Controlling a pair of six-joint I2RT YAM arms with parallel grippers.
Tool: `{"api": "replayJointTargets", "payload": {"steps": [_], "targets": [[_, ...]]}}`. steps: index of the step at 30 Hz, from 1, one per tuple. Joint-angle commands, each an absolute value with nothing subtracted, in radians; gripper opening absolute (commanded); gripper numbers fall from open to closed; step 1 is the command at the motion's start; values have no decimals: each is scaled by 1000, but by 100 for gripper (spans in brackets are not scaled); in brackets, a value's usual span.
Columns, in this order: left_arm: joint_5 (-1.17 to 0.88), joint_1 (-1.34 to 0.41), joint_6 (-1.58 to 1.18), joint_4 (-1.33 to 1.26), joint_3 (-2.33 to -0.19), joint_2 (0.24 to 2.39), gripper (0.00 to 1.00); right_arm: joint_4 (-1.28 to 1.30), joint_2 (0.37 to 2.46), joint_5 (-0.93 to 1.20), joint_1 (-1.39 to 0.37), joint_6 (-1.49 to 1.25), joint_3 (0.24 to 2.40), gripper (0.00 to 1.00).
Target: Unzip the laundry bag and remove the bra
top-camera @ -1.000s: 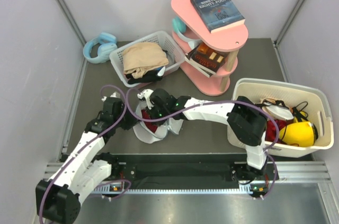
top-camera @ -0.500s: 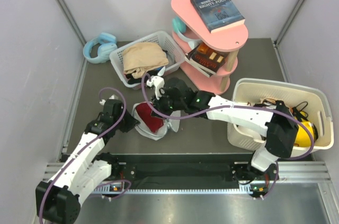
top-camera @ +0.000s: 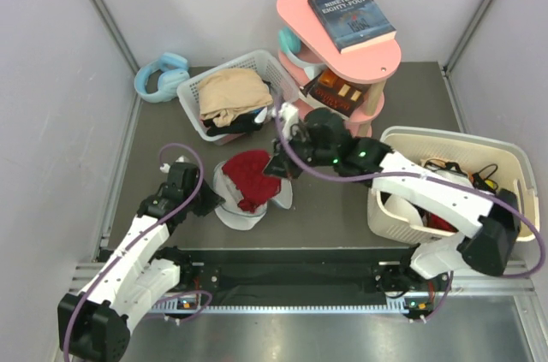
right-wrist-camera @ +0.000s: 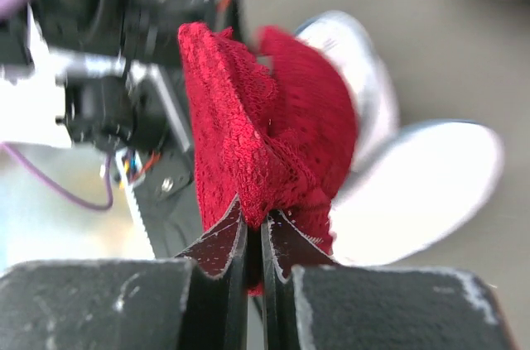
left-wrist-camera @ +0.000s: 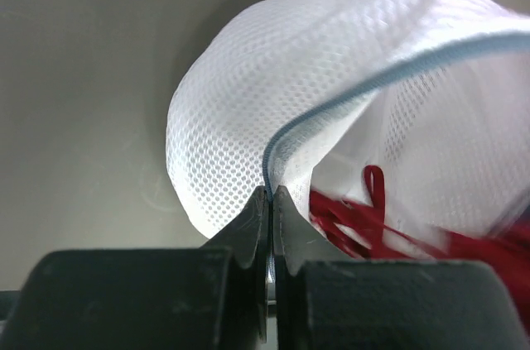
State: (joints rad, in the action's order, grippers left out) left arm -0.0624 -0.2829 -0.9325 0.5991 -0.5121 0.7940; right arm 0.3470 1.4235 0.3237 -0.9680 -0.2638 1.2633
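Note:
The laundry bag (top-camera: 233,213) lies open on the dark table, white mesh with a blue zipper edge (left-wrist-camera: 348,98). My left gripper (top-camera: 214,200) is shut on that zipper rim (left-wrist-camera: 271,194) at the bag's left side. The red lace bra (top-camera: 251,177) is stretched up and to the right out of the bag's mouth. My right gripper (top-camera: 276,165) is shut on a fold of the bra (right-wrist-camera: 273,135), with the jaws pinching the lace (right-wrist-camera: 254,224). Red straps (left-wrist-camera: 364,218) still trail inside the mesh. The white bag (right-wrist-camera: 414,184) shows behind the bra.
A white slatted basket (top-camera: 193,88) with beige clothing stands behind the bag. To the right of the basket is a pink shelf (top-camera: 377,58) with books. Blue headphones (top-camera: 161,76) lie at the back left. A cream tub (top-camera: 514,157) with a yellow item sits at the right.
My right gripper has drawn back and to the right, pulling the red bra out of the bag. The left gripper keeps its hold on the rim, and the bag now gapes open.

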Motion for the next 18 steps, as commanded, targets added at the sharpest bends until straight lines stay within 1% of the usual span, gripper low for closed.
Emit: {"api": "replayJointTargets", "payload": {"steps": [1, 3, 9, 12, 13, 16, 18], "targets": [[-55, -278, -940, 591, -518, 788, 0, 363, 1289, 331, -838, -276, 1305, 0], [-49, -278, -937, 597, -525, 787, 0, 397, 1264, 324, -798, -261, 1337, 0], [-48, -276, -945, 591, -525, 784, 0, 592, 1244, 246, -655, -176, 1560, 0], [-52, -275, -951, 581, -517, 779, 0, 667, 1243, 207, -562, -147, 1690, 0], [-52, -275, -951, 578, -515, 781, 0, 684, 1243, 203, -510, -141, 1765, 0], [-55, -275, -946, 580, -514, 787, 0, 753, 1255, 173, -431, -114, 1919, 0], [-55, -275, -943, 580, -517, 790, 0, 794, 1259, 105, -388, -97, 2015, 0]]}}
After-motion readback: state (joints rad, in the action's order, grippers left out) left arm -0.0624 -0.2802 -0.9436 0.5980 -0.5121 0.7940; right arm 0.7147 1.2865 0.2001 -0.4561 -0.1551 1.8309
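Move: The red bra already hangs from the right fingers, its middle about 5 cm left and 6 cm below. From this hand, the open laundry bag's middle is some 7 cm left, 3 cm ahead and 21 cm down; the pink shelf 25 cm ahead and 17 cm right, middle 8 cm lower. From the left hand, the bra lies roughly 9 cm right, 1 cm ahead and 10 cm above. Right hand sweeps the pinched bra about 22 cm up, rightward and forward, turning clockwise; left keeps the bag's edge. ##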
